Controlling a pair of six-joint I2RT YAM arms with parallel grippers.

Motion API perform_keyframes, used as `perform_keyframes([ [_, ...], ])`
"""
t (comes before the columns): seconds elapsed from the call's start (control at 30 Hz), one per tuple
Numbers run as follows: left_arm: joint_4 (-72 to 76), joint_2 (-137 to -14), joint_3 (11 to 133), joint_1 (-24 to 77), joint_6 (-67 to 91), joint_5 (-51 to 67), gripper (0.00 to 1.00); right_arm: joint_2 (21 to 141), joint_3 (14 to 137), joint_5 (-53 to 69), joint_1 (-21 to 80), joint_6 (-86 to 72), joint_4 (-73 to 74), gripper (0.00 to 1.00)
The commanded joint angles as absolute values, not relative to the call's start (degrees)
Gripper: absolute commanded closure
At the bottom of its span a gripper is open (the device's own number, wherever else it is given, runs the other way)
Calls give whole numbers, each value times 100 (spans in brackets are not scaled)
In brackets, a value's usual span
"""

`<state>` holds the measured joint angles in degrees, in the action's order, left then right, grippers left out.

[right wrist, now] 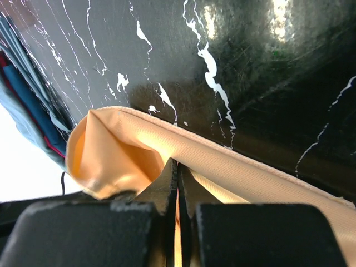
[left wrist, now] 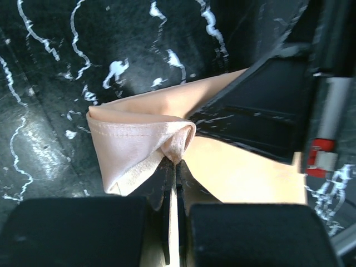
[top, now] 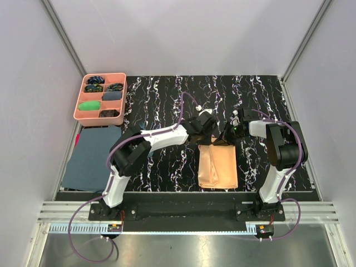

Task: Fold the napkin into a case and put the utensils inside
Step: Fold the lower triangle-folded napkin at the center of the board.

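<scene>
The peach-orange napkin [top: 218, 166] lies folded into a narrow rectangle on the black marbled mat between my two arms. Both grippers meet at its far edge. My left gripper [top: 208, 133] is shut on a raised fold of the napkin [left wrist: 139, 139], the fabric pinched at its tips [left wrist: 177, 161]. The right gripper [top: 228, 135] is shut on the hemmed edge of the napkin [right wrist: 111, 156], jaws pressed together [right wrist: 178, 167]. A dark part of the right gripper [left wrist: 261, 111] shows close by in the left wrist view. The utensils are out of view.
A pink compartment tray [top: 78, 103] with small coloured bundles stands at the far left. A dark blue-grey cloth [top: 92, 156] lies in front of it, on the mat's left side. White walls enclose the table on three sides.
</scene>
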<state>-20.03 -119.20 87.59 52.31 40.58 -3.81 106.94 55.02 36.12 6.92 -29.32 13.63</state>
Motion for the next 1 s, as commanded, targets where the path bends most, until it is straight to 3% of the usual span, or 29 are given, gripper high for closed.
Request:
perform_keyframes([
  [0.0,-1828,-11865,9167,5203,4184,-106,100,10819,5370,3314,712,-2865,1248,100],
  [0.7,-1889,-12436,9422,5203,4166,167,100,10626,5405,3279,712,-2874,1318,99],
  [0.97,-1942,-12568,9536,5194,4210,114,100,9731,5616,2366,703,-2742,2381,70],
])
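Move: The left hand already pinches the far end of the folded flap. The napkin it is laying this over has its middle about 8 cm back and 3 cm to the right, roughly 4 cm lower; the flap's own middle is about 9 cm back and 2 cm left. The napkin's far right corner lies about 10 cm right, level with the hand. From the shut right fingers on the far edge, the napkin's middle is some 8 cm back, straight behind. Going right in a small arch, the left hand lifts the pinched flap end about 1.5 cm, carries it some 2 cm right towards the right fingertips, then lowers it about 3.5 cm, grip kept shut. The right hand stays put with its closed fingertips on the napkin's far edge, and only at the end opens them partly and starts moving off to the right, about 1 cm, and slightly up. ##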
